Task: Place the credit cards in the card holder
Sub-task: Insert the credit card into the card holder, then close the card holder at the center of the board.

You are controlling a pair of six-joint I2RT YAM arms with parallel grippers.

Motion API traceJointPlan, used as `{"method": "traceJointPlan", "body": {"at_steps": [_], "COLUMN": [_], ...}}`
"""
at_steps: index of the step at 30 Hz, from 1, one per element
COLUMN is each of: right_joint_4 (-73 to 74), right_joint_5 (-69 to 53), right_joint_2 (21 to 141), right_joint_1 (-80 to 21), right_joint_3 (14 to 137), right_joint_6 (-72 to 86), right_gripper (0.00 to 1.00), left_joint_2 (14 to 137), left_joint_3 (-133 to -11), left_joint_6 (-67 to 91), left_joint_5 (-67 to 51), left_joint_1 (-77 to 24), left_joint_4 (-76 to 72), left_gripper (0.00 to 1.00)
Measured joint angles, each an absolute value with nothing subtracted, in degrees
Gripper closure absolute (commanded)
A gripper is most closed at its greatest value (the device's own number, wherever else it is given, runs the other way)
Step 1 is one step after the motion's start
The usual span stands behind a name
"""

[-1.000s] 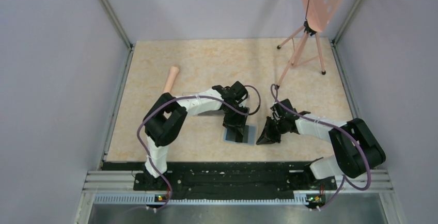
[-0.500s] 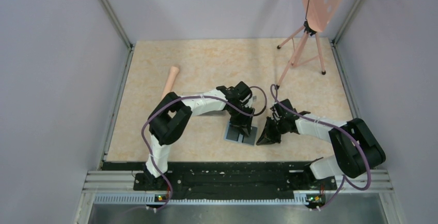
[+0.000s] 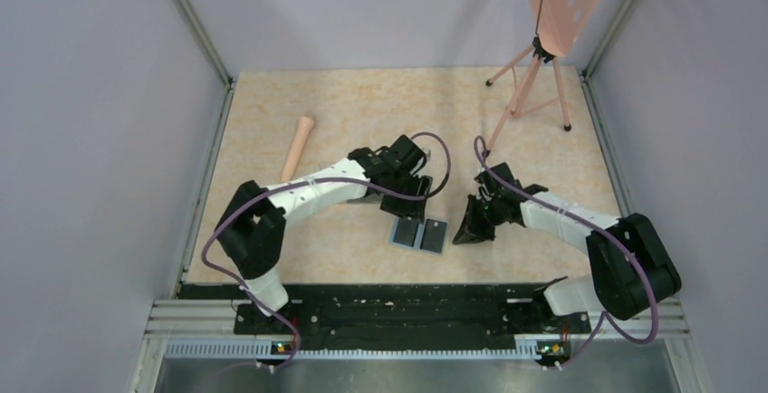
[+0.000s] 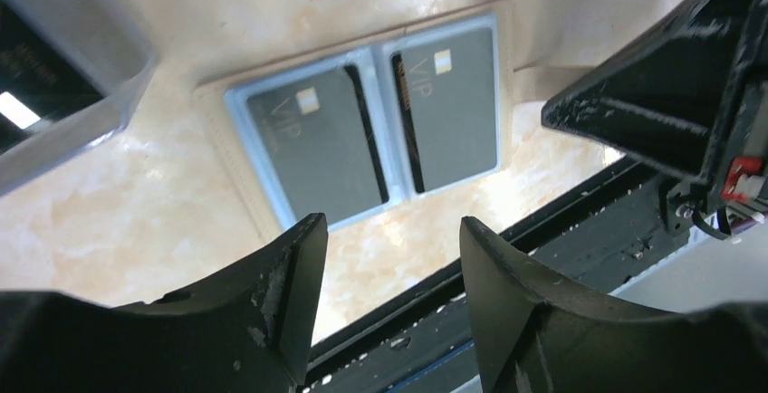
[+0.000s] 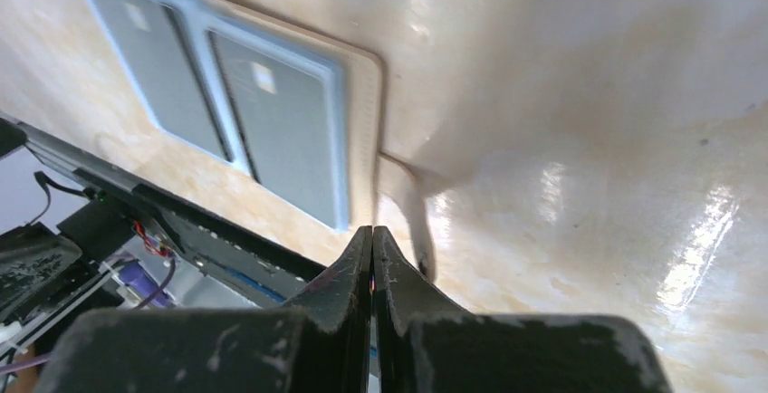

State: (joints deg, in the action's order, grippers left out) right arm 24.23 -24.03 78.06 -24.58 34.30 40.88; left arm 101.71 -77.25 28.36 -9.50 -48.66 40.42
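The card holder (image 3: 399, 241) lies open and flat near the table's front edge, tan rim (image 4: 217, 130) around a grey-blue inside. Two dark credit cards marked VIP lie in it, one on the left half (image 4: 317, 144) and one on the right half (image 4: 450, 108). Both also show in the right wrist view, as the near card (image 5: 281, 126) and the far card (image 5: 163, 58). My left gripper (image 3: 408, 210) hangs open just behind the holder, its jaws (image 4: 389, 230) holding nothing. My right gripper (image 3: 462, 232) is shut and empty beside the holder's right edge (image 5: 362, 121), near its strap (image 5: 412, 221).
A clear plastic box (image 4: 63, 76) sits under my left arm, behind the holder. A wooden stick (image 3: 297, 146) lies at the back left. A pink tripod (image 3: 530, 94) with a perforated panel stands at the back right. The black base rail (image 3: 398, 307) runs along the front edge.
My left gripper has lifted back off the card holder and opened wider, leaving both cards uncovered in it. My right gripper stayed shut and shifted slightly away from the front edge.
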Motion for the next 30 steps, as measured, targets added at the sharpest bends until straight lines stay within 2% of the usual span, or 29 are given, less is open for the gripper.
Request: {"method": "traceJointPlan", "body": {"at_steps": [5,12,17,25,30], "right_joint_4": [25.5,25.2,24.9,24.7,23.4], "right_joint_5": [-23.4,-23.2,-23.2,-23.1,-23.7], "right_joint_2": [78.2,81.7,83.7,85.0,87.4], "right_joint_1": [-25.7,-31.1,-32.5,-32.6,-32.8], "right_joint_3": [38.5,42.3,42.5,42.7,43.7], "right_joint_6": [39.1,38.5,38.6,38.6,38.6], "right_gripper": [1.00,1.00,1.00,1.00,1.00], "left_joint_2": [95.8,96.8,99.1,107.9,107.7], "left_joint_3": [-69.3,-61.7,-63.0,-73.1,-72.2], "left_joint_6": [29.0,29.3,28.5,27.5,28.4], "left_joint_5": [-10.9,-15.0,-16.1,-18.0,-20.9], "left_joint_1": [-46.0,-38.0,-33.4,-30.7,-30.0], "left_joint_4": [37.4,34.8,32.8,32.2,30.1], "left_gripper": [0.40,0.41,0.42,0.43,0.42]}}
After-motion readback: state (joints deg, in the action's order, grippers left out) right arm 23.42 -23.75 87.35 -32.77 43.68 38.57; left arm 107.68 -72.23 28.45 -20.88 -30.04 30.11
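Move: The black cards in the clear box lie about 14 cm ahead of the left gripper, 12 cm to its left and 7 cm below. The card holder's middle is 1 cm back, 4 cm right and 8 cm below that gripper; its left-pocket card is 1 cm back and 1 cm right. From the right gripper, the right-pocket card is some 2 cm ahead, 5 cm left and 2 cm below; the left-pocket card is 3 cm ahead and 12 cm left. Swing the open, empty left gripper off the filled card holder, left and down, then forward about 8 cm to the clear box's near right corner, turning some 15 degrees counter-clockwise. Meanwhile lift the closed right fingertips slightly, carry them about 4.5 cm left until they hang over the near part of the right-pocket card, and let them sink again. ##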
